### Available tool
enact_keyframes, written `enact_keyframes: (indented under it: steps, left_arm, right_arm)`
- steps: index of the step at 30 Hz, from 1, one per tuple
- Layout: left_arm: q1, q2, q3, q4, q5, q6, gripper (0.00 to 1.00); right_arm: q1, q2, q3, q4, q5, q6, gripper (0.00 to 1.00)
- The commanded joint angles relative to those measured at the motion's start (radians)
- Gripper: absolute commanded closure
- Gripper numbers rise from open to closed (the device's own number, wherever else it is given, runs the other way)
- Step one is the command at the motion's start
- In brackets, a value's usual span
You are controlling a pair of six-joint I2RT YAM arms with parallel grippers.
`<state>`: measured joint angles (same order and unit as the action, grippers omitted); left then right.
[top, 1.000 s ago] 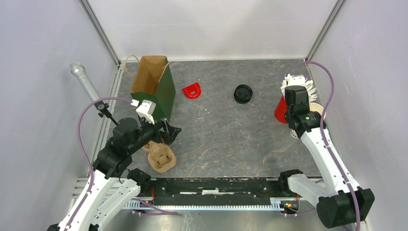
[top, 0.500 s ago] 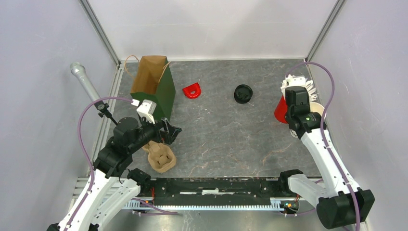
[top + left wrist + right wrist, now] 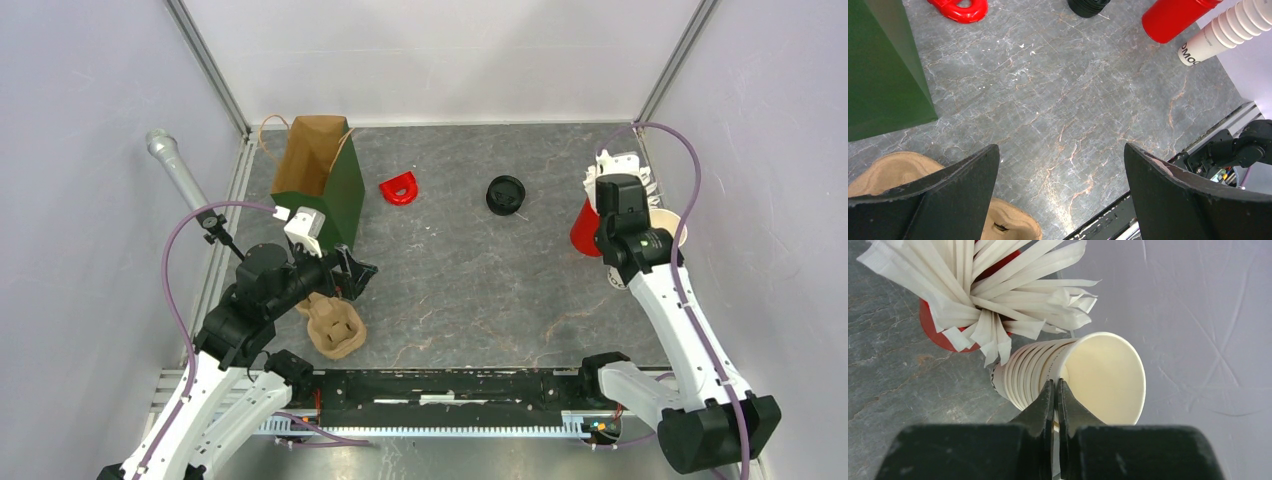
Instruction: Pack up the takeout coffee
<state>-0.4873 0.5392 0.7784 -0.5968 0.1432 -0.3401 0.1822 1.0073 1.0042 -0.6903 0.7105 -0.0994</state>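
Note:
No takeout coffee, a cup with its lid on, is in view. A stack of cream paper cups (image 3: pixel 1033 372) without lids stands upright beside the right wall. My right gripper (image 3: pixel 1055 385) is shut on the rim of the outermost cup (image 3: pixel 1105 377), one finger inside it and one outside. In the top view the stack (image 3: pixel 668 224) peeks out beside that wrist. Black lids (image 3: pixel 505 194) sit on the table at the back. My left gripper (image 3: pixel 1062 147) hangs open over bare table, holding nothing, next to a tan pulp cup carrier (image 3: pixel 893 167).
A red cup of white paper-wrapped sticks (image 3: pixel 933 327) stands right beside the cup stack. A green paper bag (image 3: pixel 320 180) stands open at the back left, with a small red object (image 3: pixel 400 187) to its right. The cup carrier (image 3: pixel 335 328) lies near the front left edge.
My right gripper has closed onto the cup's rim, and wrist and stack have shifted slightly towards the right wall. The left arm has not moved.

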Motion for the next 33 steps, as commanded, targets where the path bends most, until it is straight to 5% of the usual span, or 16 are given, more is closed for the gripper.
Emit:
enact_keyframes:
  steps: [1, 18, 25, 33]
  left_arm:
    - [0.004, 0.006, -0.004, 0.022, 0.030, -0.016, 0.00]
    - [0.004, 0.003, -0.003, 0.020, 0.032, -0.016, 0.00]
    - [0.004, -0.011, -0.005, 0.020, 0.023, -0.014, 0.00]
    - [0.004, -0.024, -0.007, 0.020, 0.011, -0.014, 0.00]
  right_arm:
    - [-0.003, 0.020, 0.102, -0.041, 0.055, -0.014, 0.96]
    - [-0.002, 0.039, 0.561, -0.254, -0.005, -0.048, 0.98]
    - [0.003, 0.043, 0.624, -0.228, -0.299, -0.029, 1.00]
    - [0.069, -0.004, 0.472, -0.100, -0.615, 0.012, 1.00]
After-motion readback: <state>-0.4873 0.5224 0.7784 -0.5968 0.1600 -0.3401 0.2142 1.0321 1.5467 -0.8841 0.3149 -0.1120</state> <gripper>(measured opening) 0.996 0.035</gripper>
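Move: The right hand already pinches the near-left rim of the top paper cup; the cup stack's middle lies about 3 cm to its right, 2 cm back and some 9 cm below. The red straw holder stands roughly 7 cm ahead and 5 cm left of that hand, the black lids about 16 cm ahead and 25 cm left, low on the table. From the left hand the cup stack is about 57 cm to the right and 8 cm ahead. Keeping the rim of the top paper cup pinched between its closed fingertips, the right hand draws it up out of the cup stack, slowly at first and then faster, about 17 cm almost straight up with the fingers tipping upward by some 15 degrees. High above the stack it then swings about 7 cm to the left, over towards the open table side, turning counter-clockwise and rolling its left side up a little as it just starts to sink. ##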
